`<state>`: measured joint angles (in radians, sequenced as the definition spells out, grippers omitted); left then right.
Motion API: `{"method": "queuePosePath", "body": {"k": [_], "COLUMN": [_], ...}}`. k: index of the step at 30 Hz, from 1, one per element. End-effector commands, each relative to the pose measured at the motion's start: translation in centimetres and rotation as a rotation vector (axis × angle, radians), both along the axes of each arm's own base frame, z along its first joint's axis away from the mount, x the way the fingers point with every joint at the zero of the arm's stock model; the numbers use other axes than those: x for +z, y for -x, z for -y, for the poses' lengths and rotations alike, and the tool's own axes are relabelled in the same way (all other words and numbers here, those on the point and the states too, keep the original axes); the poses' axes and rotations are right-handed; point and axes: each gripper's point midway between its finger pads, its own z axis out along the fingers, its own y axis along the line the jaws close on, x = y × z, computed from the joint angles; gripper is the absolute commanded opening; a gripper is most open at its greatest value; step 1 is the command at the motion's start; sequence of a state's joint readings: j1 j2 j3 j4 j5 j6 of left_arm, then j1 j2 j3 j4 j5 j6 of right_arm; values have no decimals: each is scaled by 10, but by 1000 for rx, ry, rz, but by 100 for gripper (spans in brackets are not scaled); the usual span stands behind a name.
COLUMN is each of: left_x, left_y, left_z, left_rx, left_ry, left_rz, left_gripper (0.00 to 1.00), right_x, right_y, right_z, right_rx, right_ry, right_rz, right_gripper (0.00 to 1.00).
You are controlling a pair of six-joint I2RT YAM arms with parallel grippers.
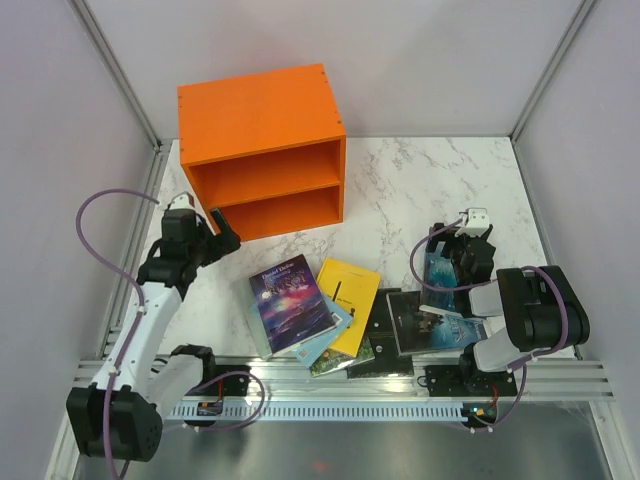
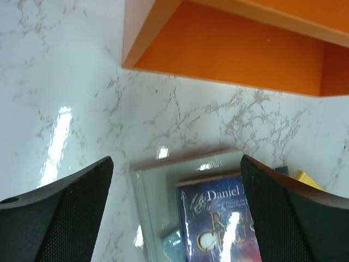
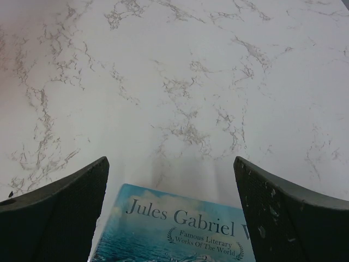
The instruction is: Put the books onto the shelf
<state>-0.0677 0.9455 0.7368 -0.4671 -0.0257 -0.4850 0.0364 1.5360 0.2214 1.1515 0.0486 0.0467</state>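
Note:
The orange shelf (image 1: 262, 150) stands at the back left, its two compartments facing me; the left wrist view catches its lower corner (image 2: 234, 49). Several books lie overlapped near the front: a purple-blue one (image 1: 291, 302) on top, a yellow one (image 1: 350, 300), a light blue one (image 1: 335, 338) and a black one (image 1: 385, 335). My left gripper (image 1: 224, 228) hangs open between shelf and pile, its fingers (image 2: 60, 218) left of the purple-blue book (image 2: 229, 224) and a pale book (image 2: 155, 191) beneath it. My right gripper (image 1: 447, 262) is open above a teal-blue book (image 3: 174, 234).
Bare white marble table (image 1: 420, 190) stretches right of the shelf. Grey enclosure walls close in both sides and the back. A metal rail (image 1: 330, 385) with the arm bases runs along the front edge, just below the books.

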Motion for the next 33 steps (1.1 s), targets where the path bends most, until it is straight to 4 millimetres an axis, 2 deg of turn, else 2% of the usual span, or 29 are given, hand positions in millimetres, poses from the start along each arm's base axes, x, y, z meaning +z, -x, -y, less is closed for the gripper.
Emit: {"method": "queuePosePath", "body": {"k": [1,3,4,5,7,8,10,12,14,15,16,17,18,19,20,21,22,23,24,25,26,27,28,29,30,31,32,33], "left_x": [23,36,44,58,69,80,81,77,63,57,47,39,28,22,20,19,20,22,22,22,21,18,7,2,-2,-10,-13,-13], "left_y": [24,31,37,42,57,63,76,86,93,94,97,100,100,104,105,105,106,106,107,109,111,113,117,118,117,119,119,116], "left_z": [-1,10,27,36,49,52,39,29,30,36,38,40,42,43,45,45,44,43,43,44,47,51,53,55,58,57,58,59], "left_rx": [73,-3,-104,-162,-243,-258,-133,-52,-52,-76,-83,-78,-53,-54,-65,-66,-61,-60,-58,-67,-75,-88,-91,-97,-99,-88,-82,-77], "left_ry": [62,82,129,154,195,204,221,217,227,244,255,266,287,294,297,299,295,292,292,299,310,332,345,357,372,375,380,390], "left_rz": [-28,-8,4,43,49,61,30,24,-18,-42,-87,-132,-206,-250,-265,-267,-255,-241,-235,-230,-235,-247,-278,-292,-292,-311,-310,-298], "left_gripper": [100,100,100,100,100,100,100,100,100,100,100,100,100,100,100,100,100,100,100,100,100,100,100,100,100,100,100,100], "right_x": [19,19,18,18,18,18,18,18,21,56,36,46,69,81,92,138,126,136,145,147,138,106,111,109,98,90,92,108], "right_y": [-10,-10,-10,-10,-10,-9,-10,-10,-15,-33,-27,-32,-38,-41,-44,-56,-47,-45,-43,-43,-41,-28,-28,-23,-17,-8,5,16], "right_z": [-3,-3,-3,-3,-3,-3,-3,-3,4,8,20,22,21,17,7,-2,-15,-37,-48,-51,-47,-60,-83,-99,-119,-127,-152,-160], "right_rx": [18,19,19,19,19,18,16,18,-40,-76,-151,-178,-185,-176,-139,-119,-80,31,68,40,-45,-51,48,156,210,208,264,294], "right_ry": [4,3,4,4,5,5,4,5,1,-3,6,-32,-47,-74,-119,-216,-250,-296,-357,-455,-586,-751,-929,-1001,-1029,-982,-913,-863], "right_rz": [71,69,66,66,66,65,63,65,29,69,-68,-72,-80,-85,-105,-56,-180,-212,-226,-222,-244,-369,-400,-447,-518,-549,-561,-515], "right_gripper": [98,98,98,98,98,98,98,98,98,98,98,98,98,98,98,98,98,98,98,98,98,98,98,98,98,98,98,98]}}
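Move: The Robinson Crusoe book lies about 16 cm to the left hand's right, 4 cm back and 13 cm below; the grey-green book under it is roughly 12 cm right and 6 cm back, the shelf's middle some 22 cm ahead and 13 cm right. From the right hand, the yellow book is about 27 cm left, 12 cm back, 5 cm below; the teal book's middle is 8 cm straight back. Open left hand arcs 12 cm back towards Robinson Crusoe's near end; open right rises 20 cm, then sinks leftward. ##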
